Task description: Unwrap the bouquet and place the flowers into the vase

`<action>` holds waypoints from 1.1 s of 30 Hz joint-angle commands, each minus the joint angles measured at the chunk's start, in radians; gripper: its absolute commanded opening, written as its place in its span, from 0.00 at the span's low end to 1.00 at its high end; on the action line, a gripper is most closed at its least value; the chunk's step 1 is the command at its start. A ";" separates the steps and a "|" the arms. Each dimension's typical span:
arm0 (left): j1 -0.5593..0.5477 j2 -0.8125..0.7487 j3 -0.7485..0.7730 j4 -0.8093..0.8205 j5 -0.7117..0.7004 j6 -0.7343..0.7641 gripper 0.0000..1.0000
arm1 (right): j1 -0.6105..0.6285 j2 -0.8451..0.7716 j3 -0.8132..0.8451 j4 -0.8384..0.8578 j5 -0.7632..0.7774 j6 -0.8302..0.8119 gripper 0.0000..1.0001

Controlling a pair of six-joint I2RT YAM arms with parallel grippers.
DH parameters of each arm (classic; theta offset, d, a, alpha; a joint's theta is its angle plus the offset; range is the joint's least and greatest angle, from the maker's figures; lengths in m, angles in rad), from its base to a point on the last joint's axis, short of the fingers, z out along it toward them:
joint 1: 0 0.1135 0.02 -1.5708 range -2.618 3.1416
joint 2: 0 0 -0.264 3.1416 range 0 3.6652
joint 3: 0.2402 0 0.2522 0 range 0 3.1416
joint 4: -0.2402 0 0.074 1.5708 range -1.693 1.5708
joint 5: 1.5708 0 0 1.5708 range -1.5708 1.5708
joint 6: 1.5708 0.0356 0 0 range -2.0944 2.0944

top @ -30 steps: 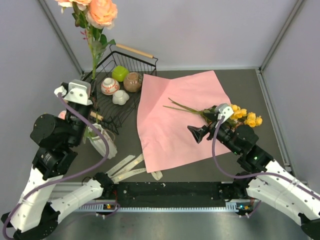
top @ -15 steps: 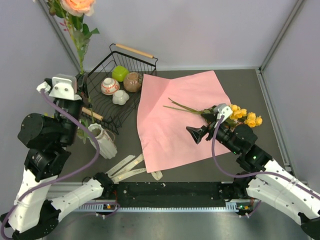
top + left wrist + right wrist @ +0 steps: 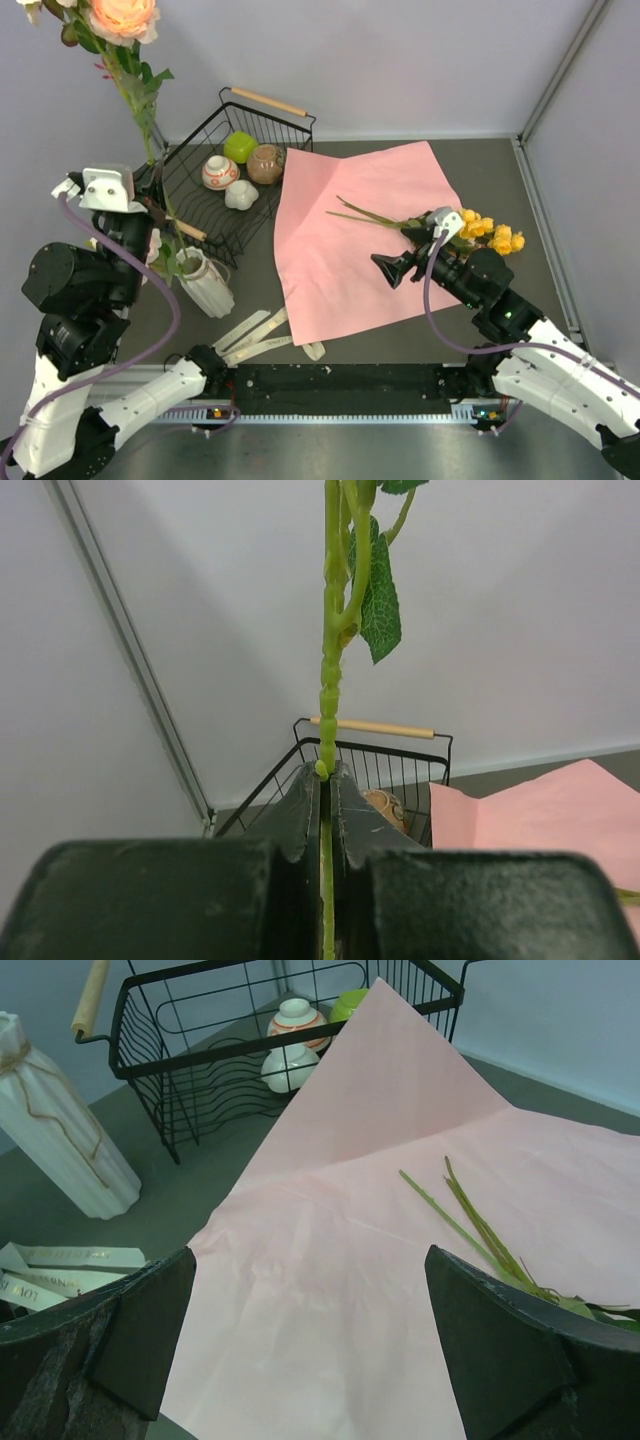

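Note:
My left gripper (image 3: pixel 325 770) is shut on the green stem (image 3: pixel 331 660) of the pink and peach flowers (image 3: pixel 122 15) and holds them upright at the far left. The stem's lower end hangs by the mouth of the white ribbed vase (image 3: pixel 208 285); I cannot tell if it is inside. The pink wrapping paper (image 3: pixel 350 230) lies spread flat. Yellow flowers (image 3: pixel 490 232) lie on its right side, their stems (image 3: pixel 480 1225) pointing left. My right gripper (image 3: pixel 310 1330) hovers open over the paper with nothing between its fingers.
A black wire basket (image 3: pixel 235 160) at the back left holds a white-and-red pot (image 3: pixel 219 172), a brown pot (image 3: pixel 265 163), a green one (image 3: pixel 240 146) and a white one (image 3: pixel 240 195). Cream ribbon strips (image 3: pixel 250 335) lie near the front edge. Walls enclose the table.
My left arm has swung left with the flowers, carrying the blooms toward the left wall and the stem's lower end toward the vase. The right arm has barely moved.

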State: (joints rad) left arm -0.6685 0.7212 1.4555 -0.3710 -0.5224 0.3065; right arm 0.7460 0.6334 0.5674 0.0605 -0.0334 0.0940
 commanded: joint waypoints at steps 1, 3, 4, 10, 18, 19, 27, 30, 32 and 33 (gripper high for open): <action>0.001 -0.022 -0.061 -0.005 -0.033 -0.066 0.00 | 0.007 0.008 0.006 0.033 -0.023 0.030 0.99; 0.001 -0.052 -0.122 0.012 -0.027 -0.066 0.00 | 0.007 0.008 0.003 0.035 -0.026 0.038 0.99; 0.001 -0.065 -0.148 0.023 -0.022 -0.063 0.00 | 0.009 0.006 0.002 0.033 -0.028 0.041 0.99; 0.001 -0.160 -0.314 0.079 -0.044 -0.053 0.00 | 0.007 0.008 -0.008 0.027 -0.033 0.052 0.99; 0.001 -0.265 -0.509 0.184 -0.047 -0.043 0.00 | 0.007 0.015 -0.014 0.030 -0.040 0.065 0.99; 0.001 -0.270 -0.517 0.184 -0.045 -0.047 0.00 | 0.007 0.015 -0.014 0.030 -0.043 0.070 0.99; 0.001 -0.339 -0.625 0.202 -0.028 -0.060 0.00 | 0.009 0.008 -0.026 0.029 -0.049 0.093 0.99; 0.001 -0.368 -0.659 0.205 -0.036 -0.053 0.00 | 0.007 0.009 -0.024 0.025 -0.046 0.089 0.99; 0.001 -0.378 -0.670 0.199 -0.050 -0.052 0.00 | 0.007 0.009 -0.021 0.024 -0.045 0.084 0.99; 0.001 -0.387 -0.673 0.189 -0.062 -0.055 0.00 | 0.009 0.011 -0.021 0.024 -0.042 0.085 0.99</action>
State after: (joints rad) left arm -0.6685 0.3630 0.7971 -0.2333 -0.5629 0.2600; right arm 0.7460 0.6491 0.5415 0.0589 -0.0731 0.1692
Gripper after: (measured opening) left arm 0.031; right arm 0.987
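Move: The peach-rose spray held upright in the left fingers is bound for the vase, whose middle lies roughly 42 cm below the left hand, some 3 cm farther out and about 1 cm to its left. The wire basket's middle is about 28 cm ahead of that hand, 2 cm left and 48 cm down; the cut ribbons lie about 4 cm back, 8 cm right and 54 cm down. From the right hand, the vase stands some 38 cm left, 3 cm ahead and 15 cm lower. The spray of peach roses is carried nearly straight down towards the vase by the left hand, about 17 cm in all, quick at first and slower over the second half. The closed fingers keep their pinch on the green stem, while the wrist tips down some 10 degrees early on and then holds that angle. ##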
